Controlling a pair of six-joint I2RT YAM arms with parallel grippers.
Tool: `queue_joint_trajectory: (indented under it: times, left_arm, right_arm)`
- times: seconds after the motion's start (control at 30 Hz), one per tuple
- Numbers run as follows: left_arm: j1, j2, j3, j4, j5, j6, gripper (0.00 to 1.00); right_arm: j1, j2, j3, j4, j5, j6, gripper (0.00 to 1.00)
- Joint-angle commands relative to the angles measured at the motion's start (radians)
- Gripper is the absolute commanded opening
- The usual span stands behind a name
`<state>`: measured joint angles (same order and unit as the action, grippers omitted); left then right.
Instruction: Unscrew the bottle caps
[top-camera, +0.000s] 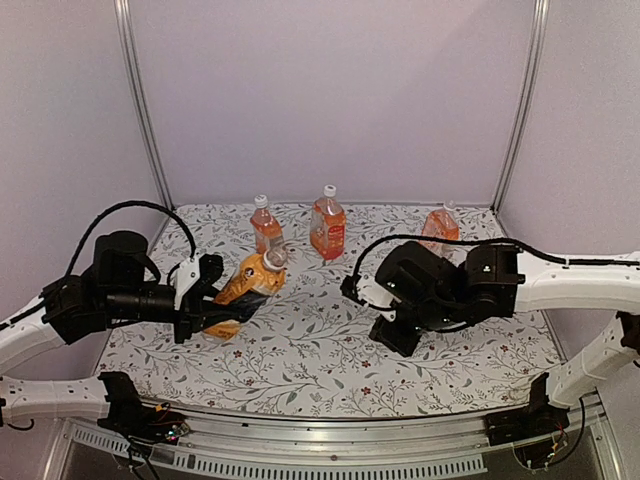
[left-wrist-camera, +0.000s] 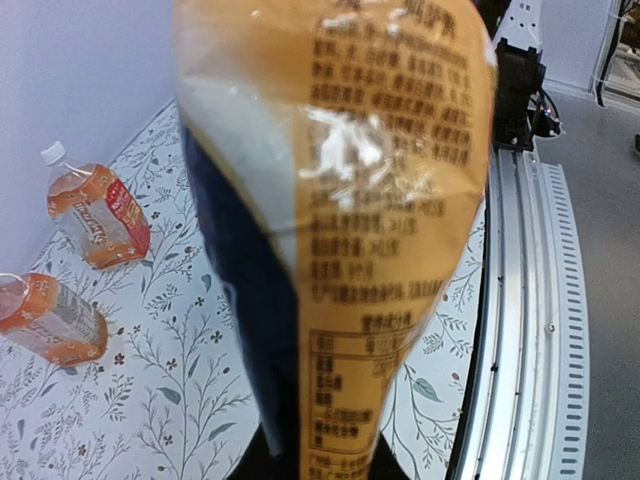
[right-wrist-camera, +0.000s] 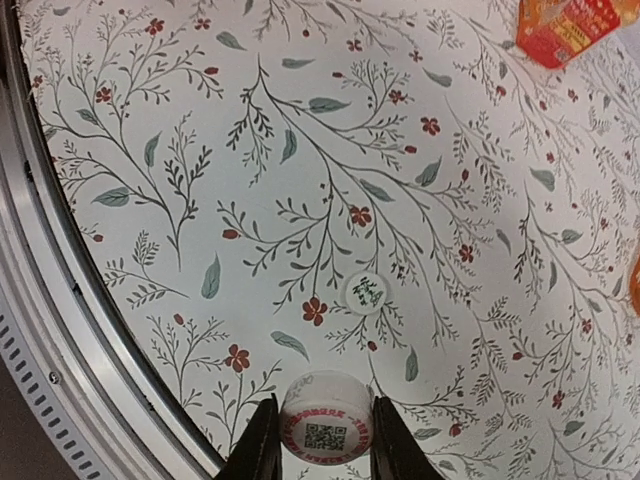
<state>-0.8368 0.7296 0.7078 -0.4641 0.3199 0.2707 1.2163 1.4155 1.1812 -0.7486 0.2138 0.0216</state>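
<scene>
My left gripper (top-camera: 222, 303) is shut on the black-and-orange-labelled bottle (top-camera: 248, 285), holding it tilted above the table with its neck toward the upper right. That bottle (left-wrist-camera: 340, 200) fills the middle of the left wrist view, with the fingertips showing on both sides of it at the bottom. My right gripper (right-wrist-camera: 322, 435) is shut on a white bottle cap (right-wrist-camera: 325, 418) with a printed top, held low over the table (right-wrist-camera: 200, 150). A second white cap (right-wrist-camera: 364, 294) lies flat on the table just beyond it. In the top view the right gripper (top-camera: 392, 332) hangs over the table's middle right.
Three orange-drink bottles stand at the back, at left (top-camera: 266, 228), middle (top-camera: 327, 228) and right (top-camera: 440, 228), the left two with white caps on. The metal front rail (right-wrist-camera: 60, 330) runs close to the right gripper. Grey walls enclose the table.
</scene>
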Motion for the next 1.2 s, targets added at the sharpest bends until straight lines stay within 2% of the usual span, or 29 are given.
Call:
queue_joint_trajectory:
  times: [0.0, 0.23, 0.47, 0.53, 0.57, 0.67, 0.77, 0.83, 0.87, 1.03, 1.17]
  left_arm:
    - [0.023, -0.033, -0.049, 0.070, -0.025, -0.056, 0.00]
    - [0.024, -0.040, -0.062, 0.084, -0.015, -0.055, 0.00]
    - [0.024, -0.007, 0.004, 0.049, 0.010, -0.049, 0.00]
    - [0.023, -0.006, 0.017, 0.044, 0.021, -0.048, 0.00]
    - [0.022, -0.007, 0.022, 0.045, 0.029, -0.046, 0.00]
    - [0.021, -0.004, 0.026, 0.057, 0.065, -0.031, 0.00]
    - [0.018, 0.022, 0.042, 0.057, 0.108, -0.032, 0.00]
    - [0.015, 0.036, 0.048, 0.068, 0.124, -0.042, 0.00]
    - [0.013, 0.038, 0.048, 0.082, 0.128, -0.046, 0.00]
    - [0.001, 0.037, 0.076, 0.121, 0.149, -0.053, 0.00]
    - [-0.013, 0.050, 0.113, 0.147, 0.172, -0.060, 0.00]
  right_arm:
    - [0.000, 0.099, -0.075, 0.009, 0.027, 0.454, 0.00]
    - [0.000, 0.353, -0.009, 0.023, -0.069, 0.527, 0.00]
    - [0.000, 0.450, -0.015, 0.017, -0.119, 0.570, 0.00]
    - [0.001, 0.466, -0.008, 0.002, -0.127, 0.572, 0.03]
    - [0.001, 0.472, 0.000, -0.009, -0.129, 0.570, 0.08]
    - [0.000, 0.485, 0.030, -0.048, -0.111, 0.548, 0.43]
    - [0.000, 0.465, 0.055, -0.064, -0.105, 0.547, 0.70]
    - [0.001, 0.439, 0.085, -0.086, -0.096, 0.547, 0.93]
    - [0.001, 0.423, 0.105, -0.102, -0.091, 0.543, 0.98]
    - [0.001, 0.305, 0.220, -0.198, -0.028, 0.452, 0.99]
    - [0.002, 0.106, 0.276, -0.143, -0.012, 0.304, 0.99]
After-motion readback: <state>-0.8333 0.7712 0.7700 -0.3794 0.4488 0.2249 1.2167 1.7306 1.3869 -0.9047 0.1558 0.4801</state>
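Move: The just-unscrewed cap is already pinched in the right hand. The bare patch of table it goes to lies about 16 cm below that hand and 2 cm back, neither left nor right. An earlier cap lies 7 cm ahead and 16 cm below; the red-labelled bottle stands some 32 cm ahead, 15 cm left, 8 cm below. From the left hand the patch is about 34 cm right, 1 cm back and 22 cm below. The held cap is carried almost straight down about 16 cm to the table by the right hand, which turns clockwise and tips its fingers steeply down, some 25 degrees each. There the fingers open wide and let go, then the hand climbs about 10 cm, easing slightly left. The left hand keeps its grip on the orange bottle, dips a touch, then raises it some 4 cm and drifts right. ##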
